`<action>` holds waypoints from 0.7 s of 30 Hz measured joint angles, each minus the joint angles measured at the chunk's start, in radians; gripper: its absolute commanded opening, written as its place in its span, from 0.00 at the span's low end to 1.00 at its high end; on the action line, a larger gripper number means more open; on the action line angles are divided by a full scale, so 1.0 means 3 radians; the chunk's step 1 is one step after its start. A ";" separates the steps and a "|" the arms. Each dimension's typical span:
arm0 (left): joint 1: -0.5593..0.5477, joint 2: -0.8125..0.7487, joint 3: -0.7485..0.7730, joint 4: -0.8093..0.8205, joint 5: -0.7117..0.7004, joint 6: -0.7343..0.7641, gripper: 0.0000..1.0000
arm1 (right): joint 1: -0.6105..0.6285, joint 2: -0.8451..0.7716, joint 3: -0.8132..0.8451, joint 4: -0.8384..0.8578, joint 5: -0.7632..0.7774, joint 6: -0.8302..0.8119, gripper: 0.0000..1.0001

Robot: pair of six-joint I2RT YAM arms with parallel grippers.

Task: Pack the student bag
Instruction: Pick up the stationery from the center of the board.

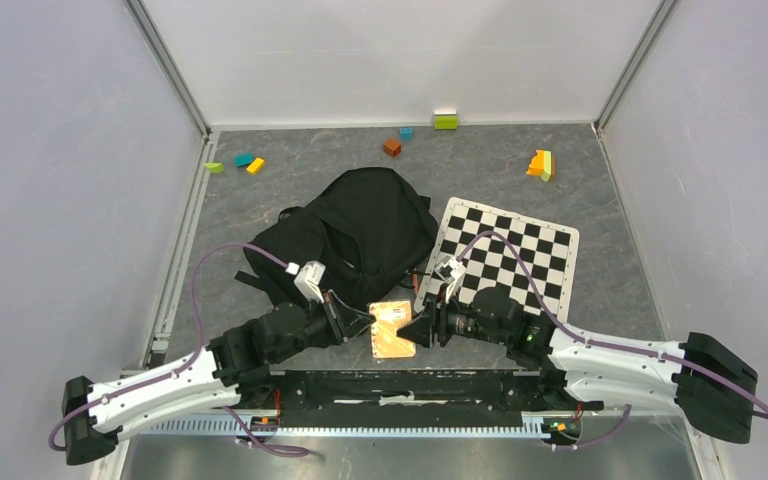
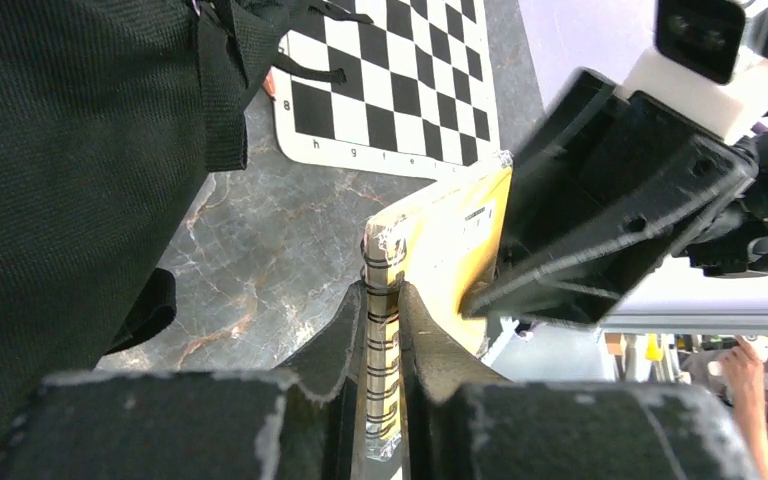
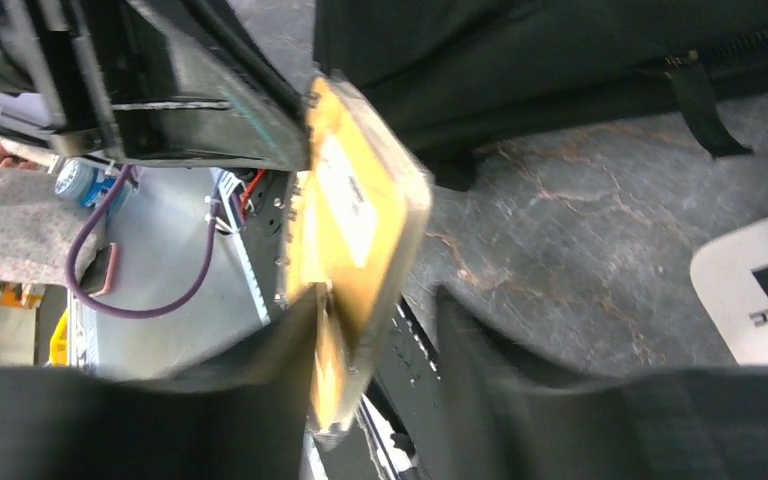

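The student bag, a large black fabric backpack, lies slumped in the middle of the table and also shows in the left wrist view and the right wrist view. In front of it a yellow-orange spiral notebook hangs above the table. My left gripper is shut on its wire spine. My right gripper is open around the notebook's opposite edge. One finger lies against the cover, and the other stands well apart from it.
A black-and-white checkered board lies right of the bag. Small coloured blocks sit along the back: blue and yellow, brown, green, orange. The arms' base rail runs just below the notebook.
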 measured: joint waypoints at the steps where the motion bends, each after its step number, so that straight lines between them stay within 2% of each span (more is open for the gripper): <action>1: 0.0000 0.0005 0.0004 0.0004 -0.0011 0.0032 0.06 | 0.0000 0.0000 0.0000 0.0048 -0.0031 0.0019 0.24; 2: 0.0000 0.0020 0.0017 0.0000 -0.0031 0.0070 0.17 | 0.0000 -0.0003 0.0000 0.0111 -0.0060 0.0057 0.13; 3: 0.0000 0.0051 0.0045 -0.0010 -0.0048 0.0113 0.32 | 0.0000 -0.0006 0.0001 0.0145 -0.0076 0.0036 0.05; 4: 0.0001 0.0100 0.0097 -0.0043 -0.0064 0.0163 0.41 | -0.0001 -0.0019 0.0011 0.0158 -0.0080 0.0045 0.00; 7: 0.0001 0.0342 0.0426 -0.0284 -0.0159 0.0373 0.59 | -0.0033 -0.0041 0.0148 0.0019 -0.0048 -0.0064 0.00; 12: 0.0161 0.0975 0.1494 -0.0773 -0.0290 0.0842 0.70 | -0.0296 0.0062 0.0805 -0.0355 0.0076 -0.0458 0.00; 16: 0.0760 0.1353 0.2084 -0.1006 -0.0117 0.1211 0.71 | -0.0521 0.0343 0.1368 -0.0429 0.0123 -0.0781 0.00; 21: 0.1472 0.1583 0.2323 -0.1376 -0.0057 0.1508 0.75 | -0.0612 0.0891 0.1985 -0.0472 0.0118 -0.1133 0.00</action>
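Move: The orange notebook stands upright, pinched by its spiral edge in the left hand, its middle about 4 cm right of and 2 cm back from that hand. From the half-open right hand around its free edge, the middle is roughly 2 cm left and 1 cm forward, about level. The black bag's middle lies some 17 cm ahead of the right hand, 10 cm left and 10 cm below; the chessboard's, 10 cm ahead, 22 cm right and 12 cm below. The notebook changes hands: the right fingers shut on its free edge, then the left fingers open wide and let go of the spiral. The right hand carries it up about 15 cm and forward nearly as far, out over the bag, rolling its front side up. The left hand also goes forward and up, then veers left and clear, fingers dipping some 30 degrees. ##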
